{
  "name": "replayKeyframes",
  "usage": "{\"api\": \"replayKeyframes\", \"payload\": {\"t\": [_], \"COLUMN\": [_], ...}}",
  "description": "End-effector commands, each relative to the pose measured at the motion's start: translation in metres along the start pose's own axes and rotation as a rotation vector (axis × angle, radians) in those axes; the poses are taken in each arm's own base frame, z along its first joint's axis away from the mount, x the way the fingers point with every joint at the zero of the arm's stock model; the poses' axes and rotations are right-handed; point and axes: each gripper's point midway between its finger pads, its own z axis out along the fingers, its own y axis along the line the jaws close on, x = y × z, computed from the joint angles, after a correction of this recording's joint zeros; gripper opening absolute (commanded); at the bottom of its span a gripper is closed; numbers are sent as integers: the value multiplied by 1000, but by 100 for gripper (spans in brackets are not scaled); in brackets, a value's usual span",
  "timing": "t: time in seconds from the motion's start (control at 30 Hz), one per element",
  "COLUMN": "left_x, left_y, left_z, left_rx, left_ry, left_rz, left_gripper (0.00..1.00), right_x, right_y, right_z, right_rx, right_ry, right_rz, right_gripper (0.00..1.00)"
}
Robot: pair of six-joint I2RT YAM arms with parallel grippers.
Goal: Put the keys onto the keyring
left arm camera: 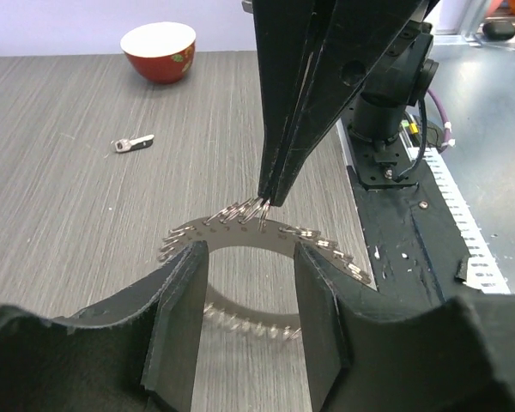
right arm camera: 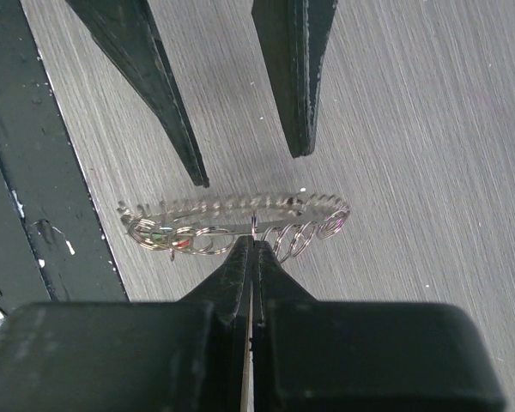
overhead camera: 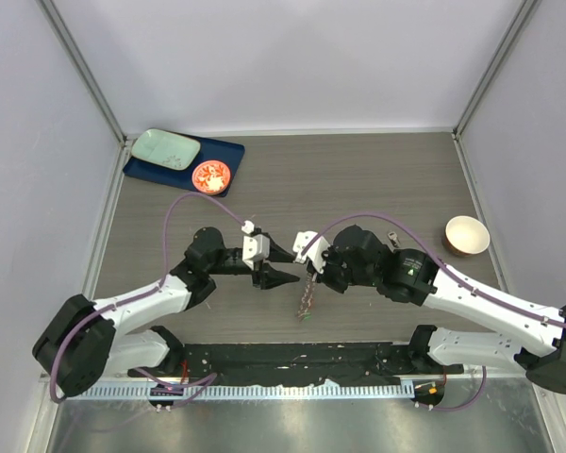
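The keyring (right arm camera: pixel 240 210), a flat grey ring fringed with small wire loops, hangs off the table with my right gripper (right arm camera: pixel 254 245) shut on one loop of its rim. Small green and red bits (right arm camera: pixel 167 236) sit among the loops at one end. In the top view the keyring (overhead camera: pixel 307 300) shows edge-on below my right gripper (overhead camera: pixel 310 267). My left gripper (left arm camera: pixel 249 257) is open, its fingers close in front of the keyring (left arm camera: pixel 240 249) and not touching it. One loose key (left arm camera: pixel 133 142) lies on the table (overhead camera: pixel 393 237).
A red-and-white bowl (overhead camera: pixel 466 235) stands at the right of the table. At the back left, a blue tray (overhead camera: pixel 228 151) carries a pale green plate (overhead camera: pixel 165 148) and an orange-red round dish (overhead camera: pixel 210 176). The black base rail (overhead camera: pixel 292 363) runs along the near edge.
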Motion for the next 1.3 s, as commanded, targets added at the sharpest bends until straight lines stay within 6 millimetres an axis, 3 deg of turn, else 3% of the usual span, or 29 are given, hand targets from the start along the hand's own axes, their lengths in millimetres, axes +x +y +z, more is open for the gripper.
{"api": "replayKeyframes", "payload": {"t": [0.0,0.27,0.53,1.27], "left_x": [-21,-21,-23,-6], "left_y": [0,0,-4,-3], "left_z": [8,17,24,29], "left_rx": [53,84,130,145], "left_ry": [-68,-91,-105,-47], "left_rz": [82,42,15,-51], "left_gripper": [48,46,38,20], "right_x": [-27,-31,-30,-33], "right_y": [-1,2,3,-1], "right_z": [-4,-4,-2,-7], "right_rx": [-7,-24,-27,-8], "right_ry": [-114,-140,-136,-156], "right_rz": [-22,-31,-31,-29], "right_gripper": [1,1,1,1]}}
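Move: The keyring's top coil, pinched in the right fingertips, stands about 4 cm to the right of the left hand point and level with it, roughly 1 cm back; from the right hand it is right at the pads. The red and green tags hang from the ring's lower part, some 4 cm back and 4 cm right of the left hand and 9 cm below it. The loose key lies on the table about 12 cm ahead, 24 cm right and 17 cm below the left hand. The keyring's top coil, still pinched and held nearly in place by the right hand, is closed in on by the left hand, which slides some 2.5 cm right towards it, turning slightly clockwise. Its fingers close from half open to about a fifth, one on either side of the coil wires just under the right fingertips; whether they touch can't be seen. The right hand eases the ring under 1 cm left to meet them. ##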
